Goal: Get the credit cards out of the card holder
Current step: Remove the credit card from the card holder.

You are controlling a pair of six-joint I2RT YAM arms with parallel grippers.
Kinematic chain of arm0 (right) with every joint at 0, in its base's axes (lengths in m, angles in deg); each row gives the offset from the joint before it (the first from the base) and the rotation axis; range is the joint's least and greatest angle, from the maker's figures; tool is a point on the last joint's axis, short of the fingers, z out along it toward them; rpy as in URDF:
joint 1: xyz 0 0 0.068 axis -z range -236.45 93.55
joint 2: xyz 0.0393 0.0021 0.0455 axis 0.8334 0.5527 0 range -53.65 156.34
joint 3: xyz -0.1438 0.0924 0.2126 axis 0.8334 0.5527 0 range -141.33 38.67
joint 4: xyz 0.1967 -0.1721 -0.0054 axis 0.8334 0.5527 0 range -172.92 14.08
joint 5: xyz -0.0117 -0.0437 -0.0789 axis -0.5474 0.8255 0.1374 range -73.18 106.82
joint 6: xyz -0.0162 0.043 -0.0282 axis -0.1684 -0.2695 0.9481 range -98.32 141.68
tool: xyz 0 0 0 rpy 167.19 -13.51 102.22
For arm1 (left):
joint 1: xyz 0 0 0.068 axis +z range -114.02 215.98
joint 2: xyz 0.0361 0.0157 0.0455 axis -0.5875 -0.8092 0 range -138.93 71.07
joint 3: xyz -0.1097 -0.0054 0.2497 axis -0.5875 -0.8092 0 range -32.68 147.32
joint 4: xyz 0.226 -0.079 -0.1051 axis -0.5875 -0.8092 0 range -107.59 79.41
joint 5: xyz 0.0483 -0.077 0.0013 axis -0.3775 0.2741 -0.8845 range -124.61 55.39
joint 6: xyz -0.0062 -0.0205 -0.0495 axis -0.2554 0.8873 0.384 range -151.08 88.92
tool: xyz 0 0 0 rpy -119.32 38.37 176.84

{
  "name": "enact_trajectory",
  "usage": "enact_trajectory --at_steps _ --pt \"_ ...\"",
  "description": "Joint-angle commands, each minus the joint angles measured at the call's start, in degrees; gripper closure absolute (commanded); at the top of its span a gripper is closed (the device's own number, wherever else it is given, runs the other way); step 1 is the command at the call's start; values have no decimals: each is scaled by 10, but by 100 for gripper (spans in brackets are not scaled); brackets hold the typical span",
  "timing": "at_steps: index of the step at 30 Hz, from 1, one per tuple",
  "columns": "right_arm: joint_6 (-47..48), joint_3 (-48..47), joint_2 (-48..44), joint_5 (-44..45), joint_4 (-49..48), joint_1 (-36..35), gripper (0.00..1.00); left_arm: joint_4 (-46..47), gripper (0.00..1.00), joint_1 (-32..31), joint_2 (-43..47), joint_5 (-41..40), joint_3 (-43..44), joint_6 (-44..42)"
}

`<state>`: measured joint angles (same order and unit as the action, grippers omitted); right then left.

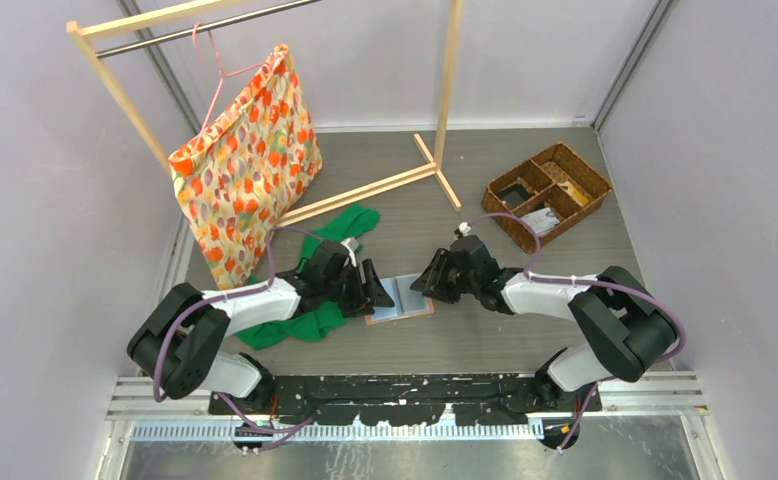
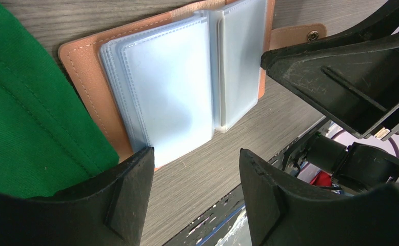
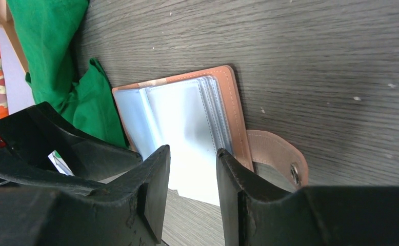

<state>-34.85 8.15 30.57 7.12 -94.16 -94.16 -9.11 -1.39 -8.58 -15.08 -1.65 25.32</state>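
Observation:
The card holder (image 1: 401, 299) lies open on the table between both grippers, salmon-pink outside, with pale blue-grey plastic sleeves (image 2: 166, 92) fanned out. Its snap tab (image 3: 278, 154) sticks out on the right side. No credit cards show distinctly; the sleeves look pale and glossy. My left gripper (image 2: 196, 155) is open just off the holder's near left corner, one fingertip (image 2: 138, 169) by the holder's edge. My right gripper (image 3: 193, 151) is open over the right sleeves (image 3: 187, 118), with nothing clamped. The two grippers face each other closely across the holder.
A green cloth (image 1: 315, 300) lies under and beside the left arm, touching the holder's left edge. A brown wicker basket (image 1: 547, 192) with compartments sits at the back right. A wooden rack (image 1: 365, 190) with a floral bag (image 1: 245, 165) stands at the back left.

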Motion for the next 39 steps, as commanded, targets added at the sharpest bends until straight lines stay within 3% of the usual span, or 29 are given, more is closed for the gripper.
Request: enact_trajectory --at_steps 1,18,28,39 --pt "2 -7 10 -14 -7 -15 56 22 37 4 1 5 -6 -11" --pt "-12 -47 34 -13 -20 -72 57 16 38 4 14 4 -7 -11" --pt "-15 -74 50 -21 -28 -80 57 -75 37 9 110 -25 7 -27" --pt "-14 -123 99 -37 -38 -95 60 -162 36 55 218 -31 7 -45"
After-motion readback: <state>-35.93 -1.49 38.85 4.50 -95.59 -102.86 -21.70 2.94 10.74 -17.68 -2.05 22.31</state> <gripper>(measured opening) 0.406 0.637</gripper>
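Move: The right hand is low over the card holder's right-hand leaf, which lies 1 cm to its left and about 2 cm below. The left-hand leaves are some 7 cm left of that hand and 2 cm back; the strap is about 4 cm right and 1 cm back, and the green cloth roughly 22 cm left and 3 cm back. From the left hand, at the holder's near left corner, the right-hand leaf is about 7 cm right and 4 cm ahead. Leftward across the open card holder, the right hand sweeps about 7 cm, at first also drawing back some 2 cm, then rising slightly and turning about 10 degrees counter-clockwise, its parted fingers pushing the clear leaf over towards the left side. The left hand stays with a fingertip on the near left corner of the leaves, then lifts off about 5 cm and backs away to the left, fingers open. ##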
